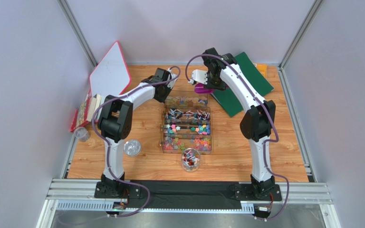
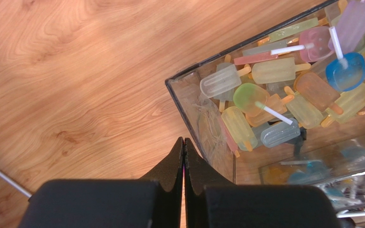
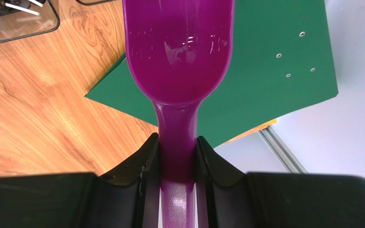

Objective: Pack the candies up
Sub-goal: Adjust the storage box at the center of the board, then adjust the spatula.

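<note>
A clear compartment box (image 1: 187,124) stands mid-table. Its near rows hold tiny bright candies (image 1: 187,141) in pink, orange, yellow, green and blue. A small round clear tub (image 1: 190,159) in front of it also holds some sweets. My left gripper (image 1: 171,92) (image 2: 184,140) is shut and empty, low over the wood, just outside the box's far left corner (image 2: 189,95), where popsicle-shaped sweets (image 2: 265,102) lie. My right gripper (image 1: 209,83) (image 3: 177,141) is shut on the handle of the purple scoop (image 1: 201,88) (image 3: 178,52). The scoop's bowl is empty and hangs by the box's far right corner.
A green board (image 1: 248,83) (image 3: 274,71) lies at the back right with something orange (image 1: 262,68) under it. A white red-edged board (image 1: 109,71) leans at the back left. Stacked packs (image 1: 85,113), a small clear cup (image 1: 81,134) and a clear round dish (image 1: 132,147) sit on the left.
</note>
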Controlling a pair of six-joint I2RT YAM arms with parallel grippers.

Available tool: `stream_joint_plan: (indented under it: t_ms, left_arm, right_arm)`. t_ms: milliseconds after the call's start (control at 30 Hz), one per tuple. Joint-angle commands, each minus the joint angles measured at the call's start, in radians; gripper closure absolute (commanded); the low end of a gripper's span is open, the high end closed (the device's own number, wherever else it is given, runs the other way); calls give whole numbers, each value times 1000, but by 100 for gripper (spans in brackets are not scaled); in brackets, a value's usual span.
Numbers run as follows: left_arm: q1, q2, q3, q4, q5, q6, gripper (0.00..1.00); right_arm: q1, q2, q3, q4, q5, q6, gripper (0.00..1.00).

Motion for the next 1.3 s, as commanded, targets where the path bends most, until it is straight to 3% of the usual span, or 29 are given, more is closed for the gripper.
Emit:
stream_joint_plan:
  t_ms: [0, 233, 400, 567, 833, 1267]
  left_arm:
    - [-46, -58, -7, 5, 80, -20, 100]
    - [-115, -88, -32, 10, 94, -51, 100]
    - [-84, -165, -17, -21, 88, -100, 100]
    - [3, -227, 49, -38, 307, -193, 100]
    - [-12, -141, 193, -50, 517, -253, 100]
    - [-86, -39, 247, -39, 497, -253, 100]
  right_arm:
    - [-8, -19, -9, -280, 2, 21, 100]
    - [-21, -47, -45, -278, -7, 21, 100]
    - [-37, -58, -37, -272, -67, 47, 100]
    - [-36, -85, -25, -249, -235, 72, 100]
    - [-17, -70, 9, -231, -329, 115, 100]
    - [33, -113, 54, -167, -461, 152, 100]
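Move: The popsicle tray, at the far end of the storage box, is centred about 12 cm right of the left hand, level with it fore and aft and some 2 cm lower; its left wall is right beside the closed fingertips. The three-compartment storage box is centred 12 cm right and 17 cm back. From the scoop-holding right hand, the tray's middle is roughly 15 cm left, 2 cm ahead, 15 cm down; the storage box, 15 cm left and 15 cm back, equally low; the green binder, 13 cm right, 9 cm ahead. The popsicle tray's left wall is pushed by the left hand's shut fingertips, about 5 cm right and 3 cm back; they then come free, rise nearly 15 cm and cross rightward over the tray, rolling some 30 degrees so the tips swing right, before sinking slightly. The right hand, still holding the scoop, first eases down, then swings left and somewhat back, rolling its bowl over the tray. ##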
